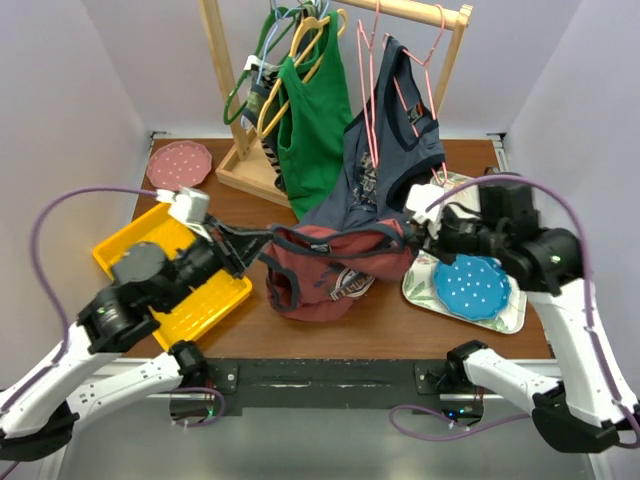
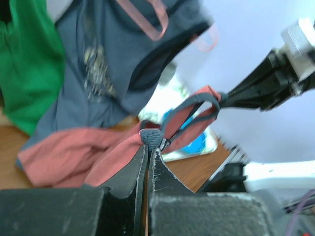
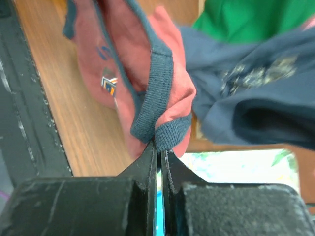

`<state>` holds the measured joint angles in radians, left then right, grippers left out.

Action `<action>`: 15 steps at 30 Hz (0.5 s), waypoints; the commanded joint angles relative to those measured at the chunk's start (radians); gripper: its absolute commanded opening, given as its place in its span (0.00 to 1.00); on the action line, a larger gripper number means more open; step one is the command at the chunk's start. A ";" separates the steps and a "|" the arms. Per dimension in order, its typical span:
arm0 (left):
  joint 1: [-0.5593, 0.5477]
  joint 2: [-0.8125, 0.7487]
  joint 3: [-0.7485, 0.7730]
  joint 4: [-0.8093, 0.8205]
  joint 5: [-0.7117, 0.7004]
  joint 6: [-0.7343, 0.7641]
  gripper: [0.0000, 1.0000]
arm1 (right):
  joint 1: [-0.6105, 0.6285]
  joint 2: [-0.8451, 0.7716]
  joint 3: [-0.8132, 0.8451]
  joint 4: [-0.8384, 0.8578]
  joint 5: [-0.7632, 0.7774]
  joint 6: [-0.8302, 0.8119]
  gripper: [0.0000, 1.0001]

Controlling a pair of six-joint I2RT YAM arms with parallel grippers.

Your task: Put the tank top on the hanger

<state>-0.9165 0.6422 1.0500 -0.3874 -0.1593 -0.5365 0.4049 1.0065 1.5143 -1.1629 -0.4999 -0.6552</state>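
The faded red tank top [image 1: 325, 268] hangs stretched between my two grippers above the middle of the table, its lower part sagging onto the wood. My left gripper [image 1: 262, 243] is shut on a navy-trimmed edge [image 2: 150, 136] at the garment's left end. My right gripper [image 1: 412, 238] is shut on the navy trim [image 3: 158, 132] at the right end. The left wrist view shows the red cloth [image 2: 74, 152] running toward the right gripper's fingers [image 2: 231, 98]. A thin pink wire hanger [image 1: 432, 60] hangs on the rack rail behind, beside a navy tank top [image 1: 385, 150].
The wooden rack [image 1: 235, 165] at the back also carries a green tank top [image 1: 315, 120] and yellow and green hangers [image 1: 300, 40]. A yellow tray [image 1: 150, 240] and pink plate [image 1: 180, 162] lie left. A blue plate [image 1: 472, 287] sits on a patterned tray [image 1: 420, 285] at the right.
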 commanded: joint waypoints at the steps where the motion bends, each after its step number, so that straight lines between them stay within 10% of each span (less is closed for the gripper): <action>1: 0.007 0.033 -0.219 0.085 0.024 -0.055 0.00 | -0.005 -0.020 -0.204 0.150 0.099 0.019 0.00; 10: 0.005 0.050 -0.401 0.118 -0.138 -0.122 0.01 | -0.005 0.014 -0.491 0.362 0.227 0.075 0.10; 15: 0.005 0.043 -0.285 0.090 -0.102 0.010 0.68 | -0.008 -0.032 -0.488 0.390 0.299 0.086 0.66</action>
<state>-0.9161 0.6979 0.6369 -0.3397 -0.2508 -0.6197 0.4034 1.0241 1.0073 -0.8722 -0.2775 -0.5930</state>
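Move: The held tank top is headed for the bare table between the hands, a spot roughly 30 cm below the left hand, 7 cm ahead and 14 cm to its right. From the right hand the spot lies about 25 cm below, 5 cm ahead and 10 cm left. The yellow bin is some 23 cm left of the left hand and 8 cm ahead. The blue plate is about 17 cm right of the right hand and 3 cm ahead, both at table level. Still pinching the tank top's two upper corners, both hands swing it down together towards the table, the left by some 20 cm, the right by about 15 cm and slightly forward. Both wrists tip the fingers further down, the left by about 25 degrees. Then both grippers open about halfway and let go of the fabric as the descent ends, the left already lifting a touch. ##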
